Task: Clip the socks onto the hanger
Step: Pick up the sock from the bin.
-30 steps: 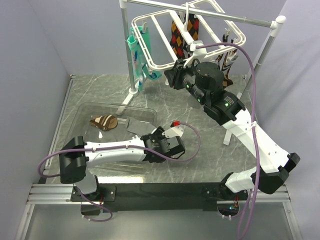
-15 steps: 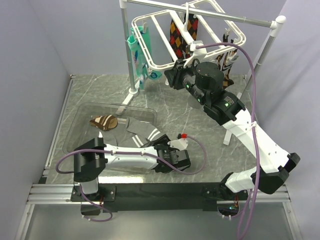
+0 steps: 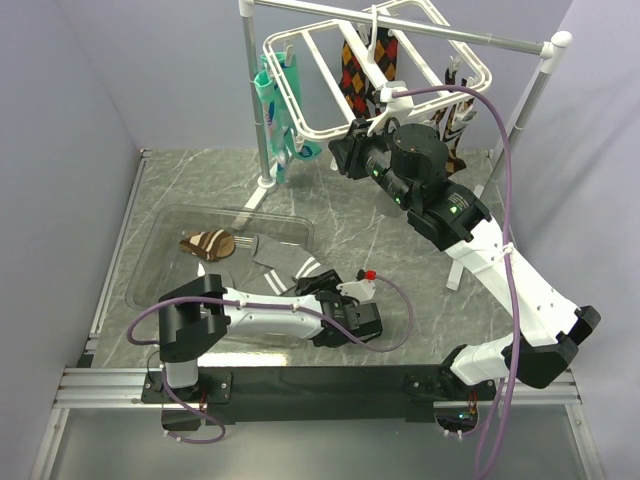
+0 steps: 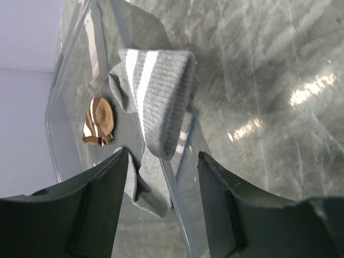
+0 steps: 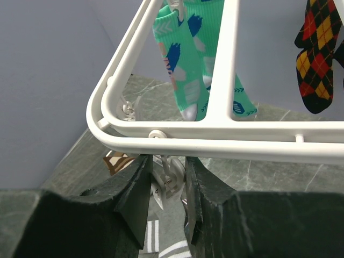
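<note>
The grey socks (image 3: 285, 262) with white stripes lie draped over the near right rim of a clear tray (image 3: 160, 225). In the left wrist view the striped cuff of the socks (image 4: 156, 102) lies just ahead, and my left gripper (image 4: 163, 157) stands open astride the tray's rim (image 4: 177, 204) and the sock's lower fold. Seen from above, the left gripper (image 3: 325, 305) sits low by that corner. My right gripper (image 3: 340, 155) is up at the near edge of the white hanger (image 3: 318, 132). Its jaws are shut on a small clip (image 5: 173, 171) dangling under the hanger's bar (image 5: 226, 137).
A brown striped sock (image 3: 208, 243) lies in the tray. Teal patterned socks (image 5: 199, 70) and dark argyle socks (image 5: 320, 59) hang from the hanger. The metal rail's white poles (image 3: 252, 100) stand behind, with a purple cable looping over the right arm.
My left gripper has drawn back toward the table's near edge and to the right, uncovering the grey socks on the tray's rim. The right arm has kept still on the clip.
</note>
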Robot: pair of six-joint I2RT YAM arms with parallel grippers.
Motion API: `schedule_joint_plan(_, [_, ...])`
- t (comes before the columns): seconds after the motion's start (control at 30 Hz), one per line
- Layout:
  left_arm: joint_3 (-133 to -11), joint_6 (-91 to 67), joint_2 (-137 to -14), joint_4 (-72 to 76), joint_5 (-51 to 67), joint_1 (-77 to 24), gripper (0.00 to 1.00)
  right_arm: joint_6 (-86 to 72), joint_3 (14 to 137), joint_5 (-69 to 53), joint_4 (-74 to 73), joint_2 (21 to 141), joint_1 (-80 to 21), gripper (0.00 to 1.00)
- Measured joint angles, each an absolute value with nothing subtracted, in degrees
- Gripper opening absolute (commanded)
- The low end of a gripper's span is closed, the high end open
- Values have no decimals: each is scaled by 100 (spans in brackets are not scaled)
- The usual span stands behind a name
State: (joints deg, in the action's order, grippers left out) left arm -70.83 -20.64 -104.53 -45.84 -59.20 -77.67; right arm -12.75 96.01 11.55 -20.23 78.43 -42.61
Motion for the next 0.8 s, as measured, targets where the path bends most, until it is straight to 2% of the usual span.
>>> schedule_joint_plan(0.23, [-7022, -1844, -10453, -4287, -5990, -7682, 49, -1275, 9601, 1157, -2027, 7837, -4261, 0])
schedule_joint_plan(0.27, [-7011, -1813, -10453, -4237, -5988, -7673, 46, -1275, 9601, 1157, -2029, 7832, -4261, 0])
schedule_joint_plan(0.3, [-6997, -1785, -10453, -4202, -5986, -7666, 38, -1275, 9601, 1160, -2029, 7828, -4261, 0])
schedule_joint_plan(0.37, [-6969, -1726, -10453, -4123, -5975, -7638, 30, -1273, 9601, 1160, -2029, 7819, -4261, 0])
schedule_joint_plan(0.4, [-6965, -1708, -10453, -4110, -5966, -7625, 22, -1273, 9601, 1157, -2029, 7815, -4261, 0])
schedule_joint_plan(0.5, [-6963, -1627, -10453, -4045, -5961, -7579, 15, -1273, 9601, 1157, -2029, 7813, -4261, 0])
schedule_joint_plan(0.8, [-6960, -1597, -10416, -3907, -5929, -7529, 6, -1273, 9601, 1157, -2038, 7813, -4261, 0])
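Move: The gray sock with white stripes hangs over the bin's right rim, its middle about 4 cm ahead of the left hand, roughly 1 cm to its left and 2 cm below; its near folded end is just past the open fingers. The rim itself runs through under the hand, around 1 cm left and 2 cm down. The brown striped sock lies some 22 cm left, 8 cm ahead and 8 cm lower. From the right hand, the gray sock is about 9 cm back, 5 cm left and 36 cm below. Ease the left gripper about 1.5 cm forward, keeping it level and its fingers slanting forward and down, so the near fold of the gray sock comes between the open fingers. While still creeping ahead, close the fingers nearly shut and pinch the fold with the fingertips at the rim. ##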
